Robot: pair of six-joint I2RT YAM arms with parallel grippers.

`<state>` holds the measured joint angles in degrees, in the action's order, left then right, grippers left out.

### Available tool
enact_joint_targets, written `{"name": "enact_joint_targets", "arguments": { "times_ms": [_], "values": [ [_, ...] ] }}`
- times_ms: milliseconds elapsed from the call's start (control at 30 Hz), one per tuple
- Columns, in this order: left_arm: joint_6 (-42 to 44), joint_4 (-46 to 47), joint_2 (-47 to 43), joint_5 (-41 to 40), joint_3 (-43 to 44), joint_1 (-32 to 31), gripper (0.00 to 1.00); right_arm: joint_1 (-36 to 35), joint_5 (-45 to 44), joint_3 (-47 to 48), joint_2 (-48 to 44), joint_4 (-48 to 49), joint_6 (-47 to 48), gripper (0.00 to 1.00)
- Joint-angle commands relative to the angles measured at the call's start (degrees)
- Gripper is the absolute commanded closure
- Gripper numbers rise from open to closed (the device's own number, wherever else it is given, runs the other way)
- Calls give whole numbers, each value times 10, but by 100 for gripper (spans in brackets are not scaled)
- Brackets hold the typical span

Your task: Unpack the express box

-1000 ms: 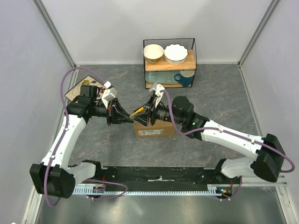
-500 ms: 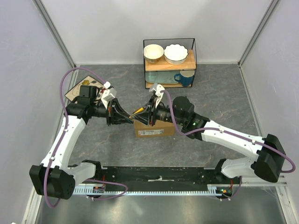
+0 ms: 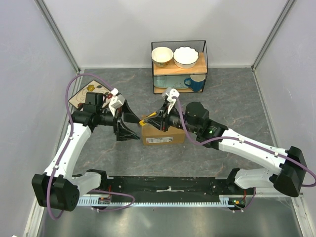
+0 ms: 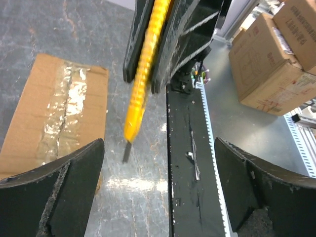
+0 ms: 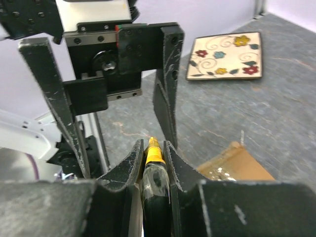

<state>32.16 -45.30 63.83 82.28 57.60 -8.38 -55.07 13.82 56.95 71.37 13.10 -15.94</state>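
Note:
The express box point(image 3: 163, 136) is a brown carton lying on the grey table between the two arms; its taped top point(image 4: 59, 113) shows in the left wrist view and one corner point(image 5: 237, 163) in the right wrist view. My right gripper point(image 3: 161, 121) point(image 5: 153, 144) is shut on the yellow utility knife point(image 3: 150, 118) point(image 5: 155, 157) and holds it above the box's left end. The knife point(image 4: 145, 74) points its blade toward my left gripper point(image 3: 129, 123) point(image 4: 159, 148). That gripper stands wide open just left of the box, with nothing between its fingers.
A wire rack point(image 3: 205, 64) at the back holds two bowls on top and a blue mug point(image 3: 196, 83) below. A floral plate point(image 3: 88, 94) point(image 5: 224, 55) lies at the far left. A black rail point(image 3: 168, 185) runs along the near edge. Stacked cartons point(image 4: 276, 59) stand beyond the table.
My left gripper has opened and let go of the knife. My right gripper has closed on the knife and now holds it alone.

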Motion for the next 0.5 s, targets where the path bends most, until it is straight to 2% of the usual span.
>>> {"name": "enact_joint_targets", "arguments": {
  "times_ms": [0, 67, 100, 300, 467],
  "values": [
    [6, 5, -9, -32, -8, -1, 1, -1, -96, 39, -26, -61, 49, 100],
    [10, 18, -14, -58, -18, -1, 1, 0, -152, 39, -33, -78, 66, 100],
    [10, 31, -20, -83, -24, -1, 1, -1, -214, 34, -34, -90, 74, 100],
    [-17, 139, -113, -175, -108, -17, 1, 0, -428, 2, -27, -92, 125, 100],
    [14, 148, -129, -254, -152, -51, 1, 0, -518, -3, 17, -63, 145, 100]
  ]
}}
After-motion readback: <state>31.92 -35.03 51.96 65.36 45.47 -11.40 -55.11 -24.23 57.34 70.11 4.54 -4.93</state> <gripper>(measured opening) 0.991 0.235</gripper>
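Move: The yellow knife is already in the right fingers, its front end pointing left, with the left hand free of it. The taped box lies about 8 cm ahead of the right hand, 4 cm to its right and 25 cm below; the shelf stands some 27 cm beyond the box and 10 cm farther right. From the open left hand, the knife is about 10 cm right, 3 cm ahead and 4 cm up, the box 11 cm ahead, 15 cm right and 21 cm below. The yellow knife, still pinched by the right fingers, is carried about 12 cm forward and to the right, away from the left hand and high over the box towards its right end, while the right wrist swings clockwise by over 35 degrees. The left hand, jaws staying wide open and empty, sinks about 5 cm beside the box, its fingers tipping downwards. ##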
